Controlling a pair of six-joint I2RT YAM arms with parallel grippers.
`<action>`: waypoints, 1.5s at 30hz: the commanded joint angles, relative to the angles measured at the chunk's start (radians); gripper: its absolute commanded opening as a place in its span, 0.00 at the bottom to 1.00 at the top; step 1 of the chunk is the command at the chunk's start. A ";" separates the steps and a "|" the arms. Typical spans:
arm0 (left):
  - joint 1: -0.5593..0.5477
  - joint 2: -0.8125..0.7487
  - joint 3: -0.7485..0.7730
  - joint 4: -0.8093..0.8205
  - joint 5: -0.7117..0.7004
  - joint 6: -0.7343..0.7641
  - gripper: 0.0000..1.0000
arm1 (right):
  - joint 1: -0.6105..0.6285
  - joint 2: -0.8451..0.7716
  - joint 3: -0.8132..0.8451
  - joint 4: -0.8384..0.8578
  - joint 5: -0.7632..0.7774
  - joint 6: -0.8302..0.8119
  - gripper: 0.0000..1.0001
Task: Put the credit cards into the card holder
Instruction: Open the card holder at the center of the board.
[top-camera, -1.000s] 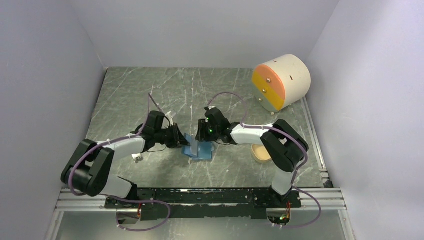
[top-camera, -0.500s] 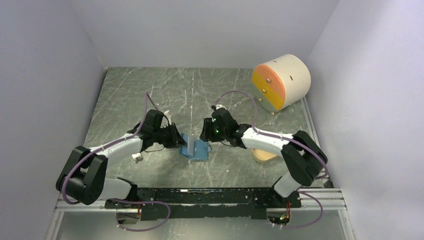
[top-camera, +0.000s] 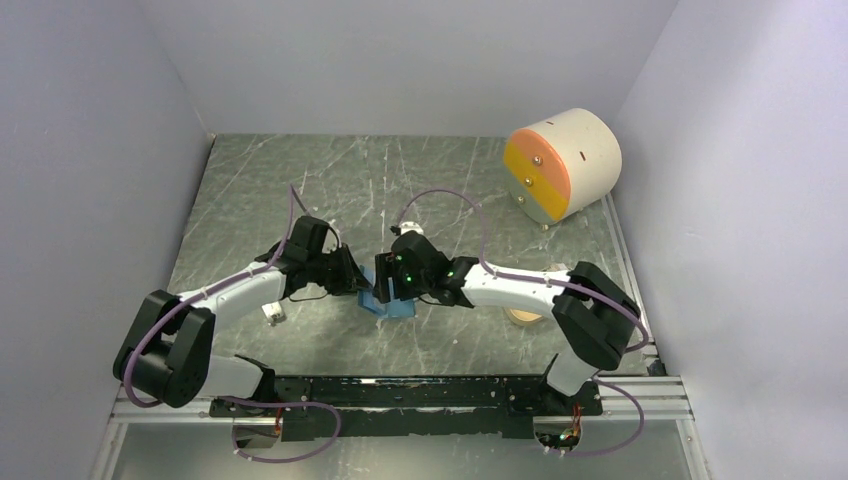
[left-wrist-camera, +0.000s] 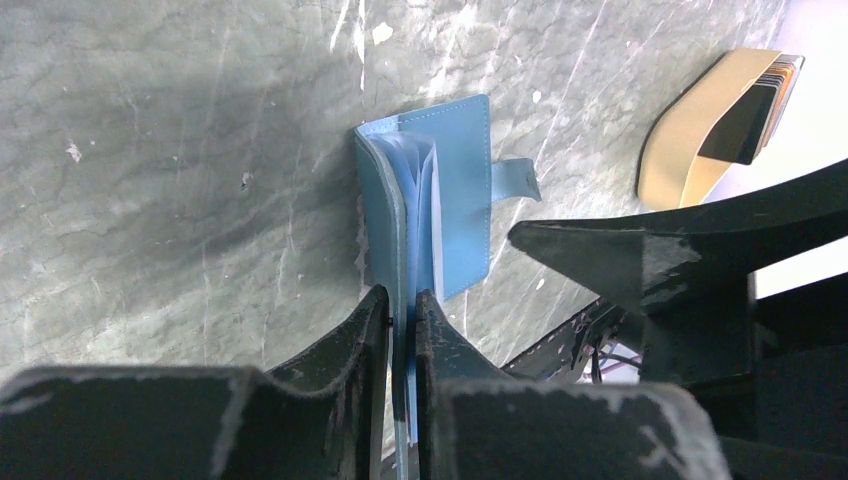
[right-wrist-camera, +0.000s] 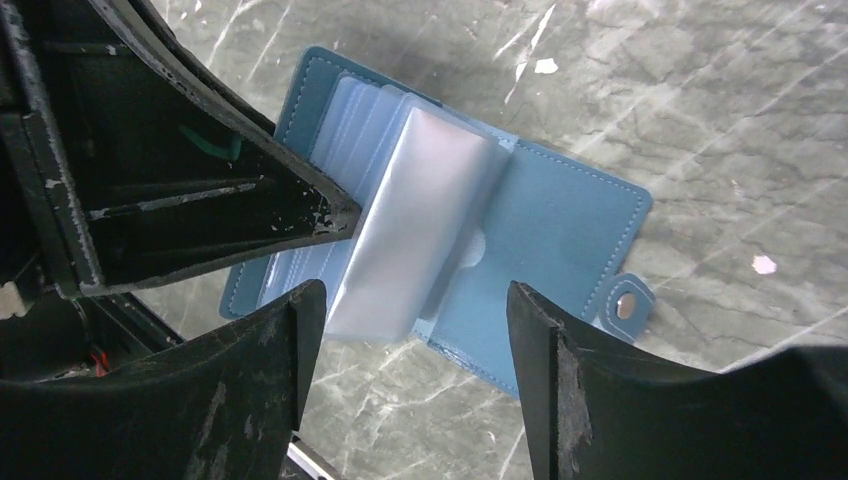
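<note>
The blue card holder (right-wrist-camera: 570, 225) lies open on the table, its clear sleeves (right-wrist-camera: 415, 220) fanned up and its snap tab (right-wrist-camera: 628, 303) off to one side. My left gripper (left-wrist-camera: 402, 305) is shut on one blue flap of the card holder (left-wrist-camera: 455, 200) and holds it upright. My right gripper (right-wrist-camera: 415, 300) hovers open just above the sleeves with nothing between its fingers. In the top view the left gripper (top-camera: 354, 279) and the right gripper (top-camera: 386, 284) meet over the card holder (top-camera: 392, 306). Dark credit cards (left-wrist-camera: 745, 125) stand in the tan tray (left-wrist-camera: 685, 150).
The tan tray (top-camera: 520, 317) sits right of the holder, mostly under my right arm. A cream drum with orange-yellow drawers (top-camera: 562, 163) stands at the back right. A small white clip (top-camera: 272, 316) lies under my left forearm. Walls close in on three sides.
My right gripper has moved left, over the open holder, and its jaws have opened wider. The left gripper keeps its grip, shifted slightly left with the holder.
</note>
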 joint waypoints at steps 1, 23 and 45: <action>-0.008 -0.028 0.018 0.009 0.001 -0.025 0.09 | 0.018 0.053 0.046 -0.008 0.011 0.006 0.71; -0.007 0.074 0.000 -0.010 -0.020 0.022 0.11 | 0.015 0.105 0.035 -0.224 0.228 -0.028 0.58; -0.004 0.080 0.093 -0.069 -0.090 0.099 0.52 | 0.013 0.105 0.035 -0.255 0.233 0.005 0.39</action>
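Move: The left fingers still pinch the card holder's raised left cover, its middle about 2 cm to their right and 2 cm below; the right cover lies some 7 cm right and 5 below. From the right hand, the right cover's middle is level, about 4 cm to the right and 6 below. The clear sleeves bulge about 1 cm ahead and 3 below; the strap is level, about 7 cm right and 6 below. Right hand sinks, then sweeps right some 6 cm from the sleeves across the right cover; left lowers, then opens. ##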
